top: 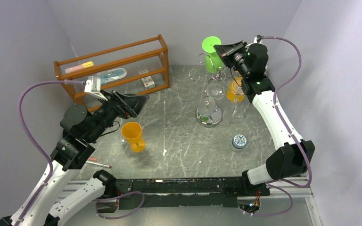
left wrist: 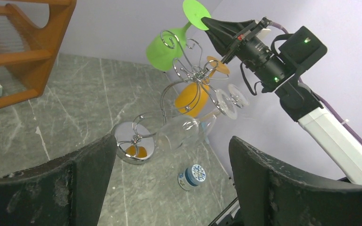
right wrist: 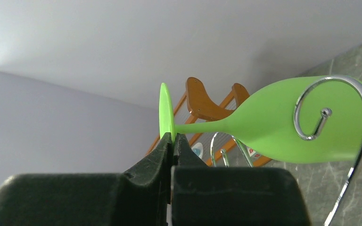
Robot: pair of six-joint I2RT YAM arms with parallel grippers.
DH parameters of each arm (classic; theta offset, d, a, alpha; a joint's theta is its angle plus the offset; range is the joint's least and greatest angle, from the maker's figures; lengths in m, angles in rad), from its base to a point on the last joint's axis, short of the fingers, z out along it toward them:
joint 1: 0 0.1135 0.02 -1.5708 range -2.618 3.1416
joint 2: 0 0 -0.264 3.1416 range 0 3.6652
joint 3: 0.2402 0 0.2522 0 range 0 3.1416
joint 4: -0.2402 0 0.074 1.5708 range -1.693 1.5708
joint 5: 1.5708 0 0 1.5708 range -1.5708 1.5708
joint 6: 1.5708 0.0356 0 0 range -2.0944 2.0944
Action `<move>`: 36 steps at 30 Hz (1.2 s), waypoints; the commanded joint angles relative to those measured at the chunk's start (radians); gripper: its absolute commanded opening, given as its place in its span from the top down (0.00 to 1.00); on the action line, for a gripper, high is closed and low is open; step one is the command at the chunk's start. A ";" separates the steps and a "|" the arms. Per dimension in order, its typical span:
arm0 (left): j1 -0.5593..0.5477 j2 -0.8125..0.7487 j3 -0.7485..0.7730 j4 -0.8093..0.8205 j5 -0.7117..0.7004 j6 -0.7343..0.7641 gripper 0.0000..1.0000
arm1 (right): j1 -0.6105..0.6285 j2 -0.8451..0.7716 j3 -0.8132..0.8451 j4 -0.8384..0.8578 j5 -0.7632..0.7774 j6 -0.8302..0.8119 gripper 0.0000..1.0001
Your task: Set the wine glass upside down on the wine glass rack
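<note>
My right gripper (top: 222, 49) is shut on the round foot of a green wine glass (top: 211, 60) and holds it foot-up and tilted at the far side of the rack's top. The wine glass rack (top: 209, 116) is a chrome wire stand with scroll arms and a round shiny base. In the right wrist view my gripper (right wrist: 173, 139) pinches the foot edge, and a scroll arm (right wrist: 325, 113) crosses in front of the green bowl (right wrist: 273, 125). The left wrist view shows the green glass (left wrist: 162, 49) beside the rack's arms (left wrist: 188, 77). My left gripper (top: 139, 101) is open and empty.
An orange glass (top: 234, 90) and clear glasses (top: 215, 87) hang on the rack. Another orange glass (top: 133, 134) stands on the table near my left gripper. An orange-brown wooden shelf (top: 118, 66) is at the back left. A small blue-lidded jar (top: 239, 140) sits front right.
</note>
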 commanded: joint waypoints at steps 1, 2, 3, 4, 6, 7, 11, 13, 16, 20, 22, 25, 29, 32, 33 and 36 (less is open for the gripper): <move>0.002 -0.002 0.029 -0.037 -0.031 -0.003 0.08 | -0.023 -0.028 0.004 -0.071 -0.006 0.021 1.00; 0.002 -0.005 0.026 -0.038 -0.031 -0.005 0.08 | -0.025 -0.030 0.002 -0.079 -0.009 0.025 1.00; 0.002 -0.007 0.025 -0.039 -0.031 -0.007 0.08 | -0.027 -0.034 -0.006 -0.075 -0.015 0.032 1.00; 0.002 -0.008 0.024 -0.039 -0.031 -0.008 0.08 | -0.030 -0.038 -0.014 -0.068 -0.025 0.041 1.00; 0.001 -0.008 0.022 -0.040 -0.031 -0.011 0.09 | -0.034 -0.045 -0.028 -0.063 -0.036 0.054 1.00; 0.001 -0.008 0.023 -0.042 -0.031 -0.013 0.09 | -0.036 -0.048 -0.033 -0.066 -0.036 0.056 1.00; 0.003 -0.006 0.024 -0.048 -0.031 -0.013 0.09 | -0.041 -0.065 -0.036 -0.098 -0.015 0.054 1.00; 0.002 -0.005 0.024 -0.051 -0.031 -0.013 0.09 | -0.042 -0.074 -0.033 -0.118 0.005 0.044 1.00; 0.002 -0.005 0.024 -0.052 -0.031 -0.014 0.09 | -0.042 -0.092 -0.033 -0.147 0.043 0.034 1.00; 0.001 -0.002 0.020 -0.052 -0.031 -0.018 0.09 | -0.045 -0.130 -0.075 -0.138 0.079 0.053 1.00; 0.001 -0.002 0.021 -0.053 -0.031 -0.020 0.09 | -0.045 -0.148 -0.090 -0.141 0.102 0.062 1.00; 0.001 -0.002 0.018 -0.055 -0.031 -0.021 0.09 | -0.047 -0.169 -0.107 -0.134 0.125 0.061 1.00; 0.003 -0.002 0.020 -0.056 -0.031 -0.021 0.09 | -0.052 -0.178 -0.111 -0.126 0.175 0.047 1.00; 0.000 -0.002 0.020 -0.058 -0.031 -0.022 0.09 | -0.056 -0.158 -0.096 -0.130 0.172 0.029 1.00; 0.001 -0.003 0.020 -0.059 -0.031 -0.022 0.09 | -0.059 -0.151 -0.090 -0.136 0.170 0.024 1.00; 0.002 -0.006 0.018 -0.064 -0.031 -0.022 0.09 | -0.067 -0.147 -0.105 -0.130 0.162 0.028 1.00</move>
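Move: The right gripper still pinches the upside-down green wine glass by its foot. The free slot on the rack's far side lies roughly 5 cm back, 5 cm to the right and 7 cm below that hand. The rack's hub is about 10 cm back, 2 cm right and 9 cm lower; the orange glass's foot sits some 7 cm back, 9 cm right and 8 cm lower. From the left hand the slot is around 20 cm ahead, 29 cm right and 7 cm below. Keep the right gripper shut on the green glass's foot and sink about 2 cm first, then carry the glass some 5 cm to the right and 3 cm back, towards the free slot beside the orange glass. Turn the hand about 10 degrees clockwise on the way and let the fingers tip slightly down. ##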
